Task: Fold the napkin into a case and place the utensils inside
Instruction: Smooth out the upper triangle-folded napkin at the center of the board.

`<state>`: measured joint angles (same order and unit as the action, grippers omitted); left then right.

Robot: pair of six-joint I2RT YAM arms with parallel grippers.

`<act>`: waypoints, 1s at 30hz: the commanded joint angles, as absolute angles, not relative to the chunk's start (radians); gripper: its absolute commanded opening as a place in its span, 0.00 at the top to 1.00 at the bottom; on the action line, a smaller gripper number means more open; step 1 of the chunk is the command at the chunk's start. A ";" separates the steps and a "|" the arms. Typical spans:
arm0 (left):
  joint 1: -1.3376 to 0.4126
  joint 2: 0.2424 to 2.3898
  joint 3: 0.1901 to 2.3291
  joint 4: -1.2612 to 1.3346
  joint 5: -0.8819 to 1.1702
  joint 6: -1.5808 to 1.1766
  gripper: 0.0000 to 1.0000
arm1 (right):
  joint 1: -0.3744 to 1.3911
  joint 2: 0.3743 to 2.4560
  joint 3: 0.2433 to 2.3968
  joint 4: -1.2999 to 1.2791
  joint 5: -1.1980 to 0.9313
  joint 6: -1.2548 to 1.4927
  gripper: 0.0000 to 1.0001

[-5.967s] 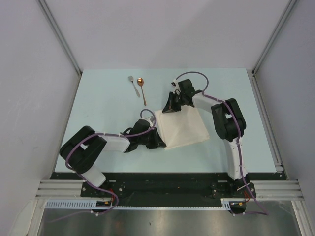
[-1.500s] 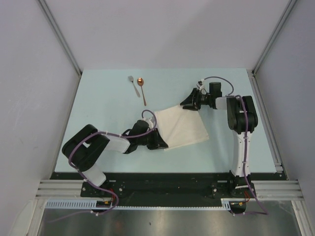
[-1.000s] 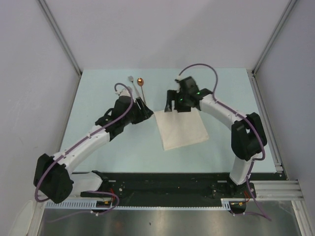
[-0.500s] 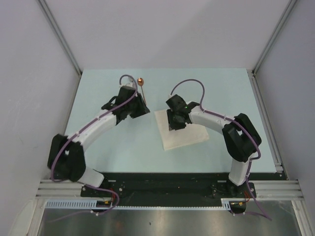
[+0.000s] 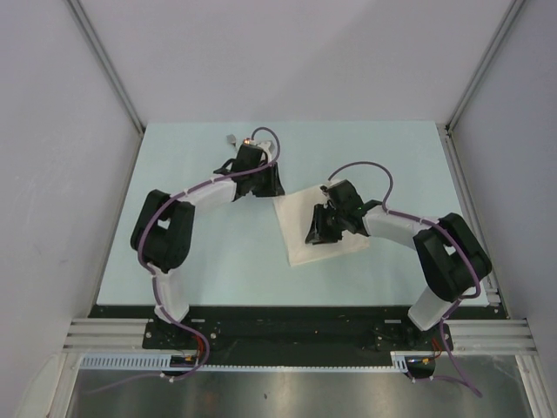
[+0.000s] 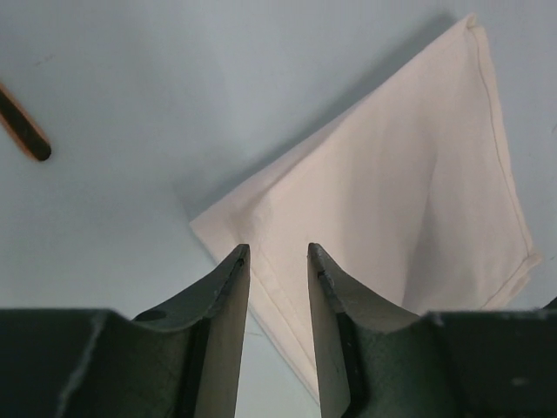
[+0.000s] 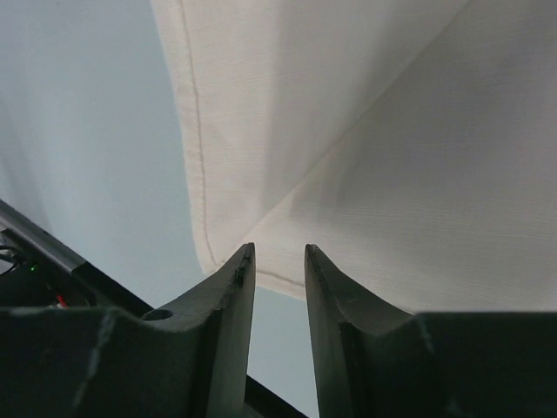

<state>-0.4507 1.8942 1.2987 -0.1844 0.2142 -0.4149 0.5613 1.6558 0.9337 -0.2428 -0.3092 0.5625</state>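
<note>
The cream napkin (image 5: 296,222) lies flat on the pale blue table (image 5: 200,252), right of centre, with a diagonal crease across it. My left gripper (image 5: 271,185) hovers at its far left corner; in the left wrist view that gripper (image 6: 277,252) is narrowly open over the napkin (image 6: 409,192), whose hemmed edge runs between the fingers. My right gripper (image 5: 315,235) sits low over the cloth's near left part, narrowly open (image 7: 278,251) at a napkin (image 7: 392,131) corner. The fork's head (image 5: 231,138) peeks out beyond the left wrist. A slim handle end (image 6: 30,139) shows; the spoon's bowl is hidden.
White walls with metal rails (image 5: 109,78) enclose the table on three sides. The arms' black base plate (image 5: 287,326) runs along the near edge. Purple cables (image 5: 361,170) loop over both arms.
The left arm swung from the napkin's near left corner to its far left corner. The right gripper slid along the cloth toward its near left corner. Both pairs of jaws opened and are now closing.
</note>
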 commanded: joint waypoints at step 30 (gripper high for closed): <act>-0.463 1.927 1.327 -0.158 0.117 -0.400 0.92 | 0.680 1.716 1.006 -0.140 -0.358 0.566 0.69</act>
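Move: The napkin's folded edge beside its far-left corner lies just past the left fingertips, about 1 cm ahead, 1 cm to the right and 4 cm below; from that hand the spoon's middle is some 10 cm ahead and 6 cm left, the fork 13 cm ahead and 10 cm left. The right hand hovers over the napkin, its near-left corner roughly 6 cm back, 6 cm left and 3 cm lower, the near-right corner about 3 cm back and 13 cm right. The left hand sinks about 4 cm onto the napkin's folded edge by the far-left corner, edging a centimetre or so forward, then shuts its part-open fingers to pinch the cloth there and starts back up by about 1 cm. Meanwhile the right hand, its fingers still about a third open, slides low over the napkin some 5 cm to the left, drawing back about 2 cm in the second half, towards the near-left corner, without closing on it. ##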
